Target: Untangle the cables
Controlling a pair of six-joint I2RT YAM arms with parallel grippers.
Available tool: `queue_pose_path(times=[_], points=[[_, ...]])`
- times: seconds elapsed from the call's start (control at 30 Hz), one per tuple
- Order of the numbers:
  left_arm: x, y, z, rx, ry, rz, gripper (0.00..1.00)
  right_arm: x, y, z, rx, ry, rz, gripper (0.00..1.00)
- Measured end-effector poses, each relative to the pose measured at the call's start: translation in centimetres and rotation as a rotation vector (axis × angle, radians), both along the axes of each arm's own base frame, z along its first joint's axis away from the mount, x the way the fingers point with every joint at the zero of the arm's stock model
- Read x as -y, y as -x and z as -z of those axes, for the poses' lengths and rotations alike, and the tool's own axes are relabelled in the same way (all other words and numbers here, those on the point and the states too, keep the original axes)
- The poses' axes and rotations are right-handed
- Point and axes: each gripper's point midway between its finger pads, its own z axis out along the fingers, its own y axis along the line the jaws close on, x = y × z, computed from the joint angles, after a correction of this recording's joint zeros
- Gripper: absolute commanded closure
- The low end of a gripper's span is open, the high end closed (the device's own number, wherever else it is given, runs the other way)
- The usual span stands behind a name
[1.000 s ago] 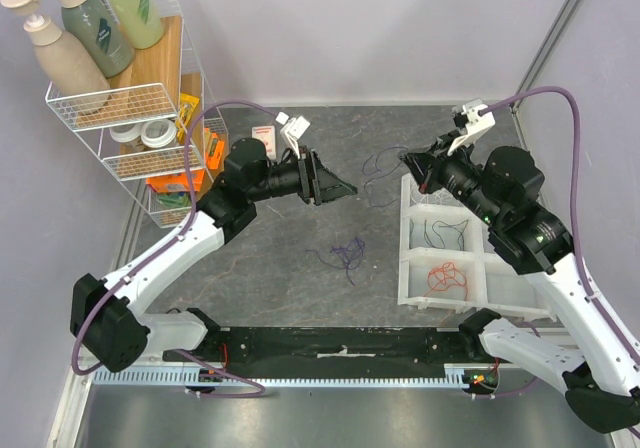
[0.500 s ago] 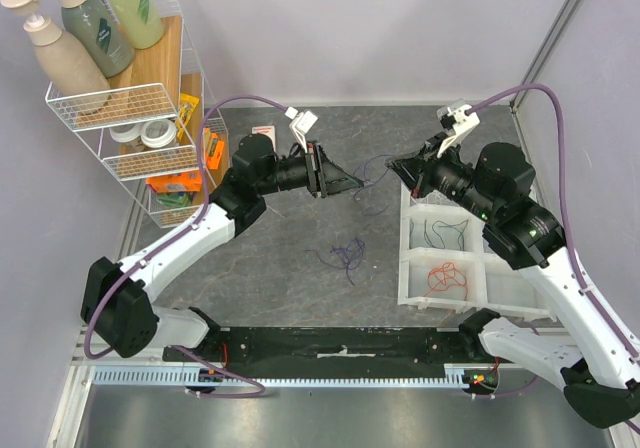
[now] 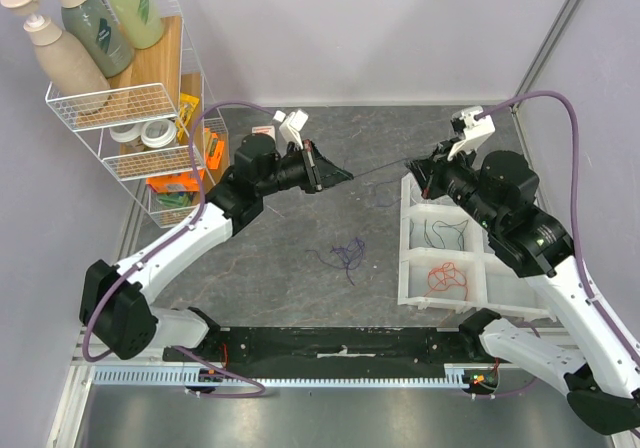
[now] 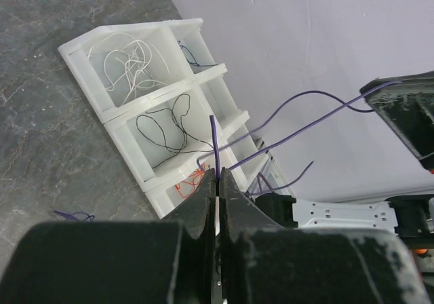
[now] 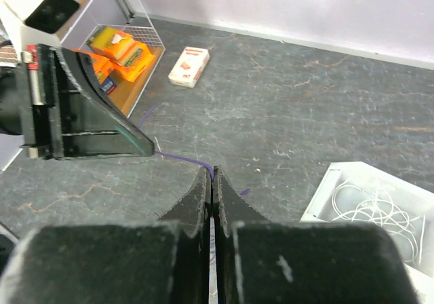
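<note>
A purple cable runs nearly taut above the table between my two grippers. My left gripper is shut on one end, and the strand rises out of its closed tips. My right gripper is shut on the cable partway along, pinched at its tips. A small tangle of purple and dark cables lies on the table below. The white tray holds white cables, a dark cable and an orange cable in separate compartments.
A wire shelf with bottles, tape rolls and orange packets stands at the far left. A small white box lies on the table near the back. Walls close the table at the back and on the right.
My left gripper moved in toward the right gripper, shut on the purple cable, then drew back slightly. The cable went from hanging loops to a nearly straight line.
</note>
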Motion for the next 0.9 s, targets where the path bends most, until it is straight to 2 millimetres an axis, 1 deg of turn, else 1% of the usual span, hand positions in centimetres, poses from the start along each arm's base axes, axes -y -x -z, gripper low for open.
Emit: queue_pose_path(times=[0.07, 0.17, 0.2, 0.23, 0.27, 0.3, 0.37, 0.47, 0.5, 0.57, 0.67, 0.8, 0.9], points=[[-0.2, 0.1, -0.2, -0.018, 0.015, -0.003, 0.98, 0.6, 0.0, 0.6, -0.015, 0.015, 0.028, 1.00], [-0.2, 0.4, -0.1, -0.041, 0.036, 0.016, 0.98, 0.8, 0.0, 0.9, -0.023, 0.020, 0.041, 1.00], [-0.1, 0.4, -0.1, -0.051, 0.040, 0.025, 0.94, 0.8, -0.1, 1.0, -0.026, 0.021, 0.043, 1.00], [0.0, 0.4, 0.1, -0.062, 0.043, 0.034, 0.88, 0.8, -0.1, 1.1, -0.028, 0.022, 0.047, 1.00], [0.1, 0.4, 0.4, -0.069, 0.043, 0.043, 0.77, 0.9, -0.2, 1.2, -0.030, 0.023, 0.052, 1.00], [0.3, 0.4, 0.7, -0.080, 0.040, 0.051, 0.68, 0.9, -0.3, 1.4, -0.034, 0.027, 0.056, 1.00], [0.4, 0.3, 1.9, -0.119, 0.014, 0.061, 0.57, 1.2, -0.7, 1.4, -0.033, 0.032, 0.083, 1.00], [0.1, 0.1, 3.7, -0.176, -0.033, 0.060, 0.46, 2.5, -1.7, 1.9, -0.043, 0.049, 0.169, 1.00], [-0.1, 0.2, 4.1, -0.187, -0.045, 0.059, 0.46, 3.0, -2.0, 2.3, -0.052, 0.061, 0.203, 1.00], [-0.4, 0.5, 4.8, -0.202, -0.070, 0.070, 0.45, 4.3, -2.7, 3.6, -0.093, 0.096, 0.288, 1.00], [-0.8, 0.9, 5.0, -0.194, -0.110, 0.095, 0.46, 7.1, -3.5, 5.9, -0.166, 0.167, 0.427, 1.00], [-1.2, 1.4, 4.7, -0.156, -0.165, 0.138, 0.46, 12.1, -3.8, 8.6, -0.257, 0.287, 0.629, 1.00], [-1.6, 1.7, 4.7, -0.121, -0.204, 0.166, 0.45, 16.7, -3.4, 10.2, -0.333, 0.383, 0.791, 1.00]])
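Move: The right hand holds one end of the taut blue cable; the white divided box it is being taken to has its middle some 19 cm right, 7 back and 35 below. In the box the white cable lies about 12 cm right and 5 ahead of that hand, the black cable 12 right and 7 back. From the left hand, pinching the other end, the blue pile on the table is about 14 cm back, roughly level sideways and 29 below. Slow at first, then swinging fast to the right, the right hand goes about 17 cm right and 10 down over the box, turning some 45 degrees clockwise and dipping its fingertips, its pinch on the blue cable kept. The left hand opens about halfway and lets go of the cable's other end, sinks some 5 cm towards the blue pile and tips its fingers further down. ##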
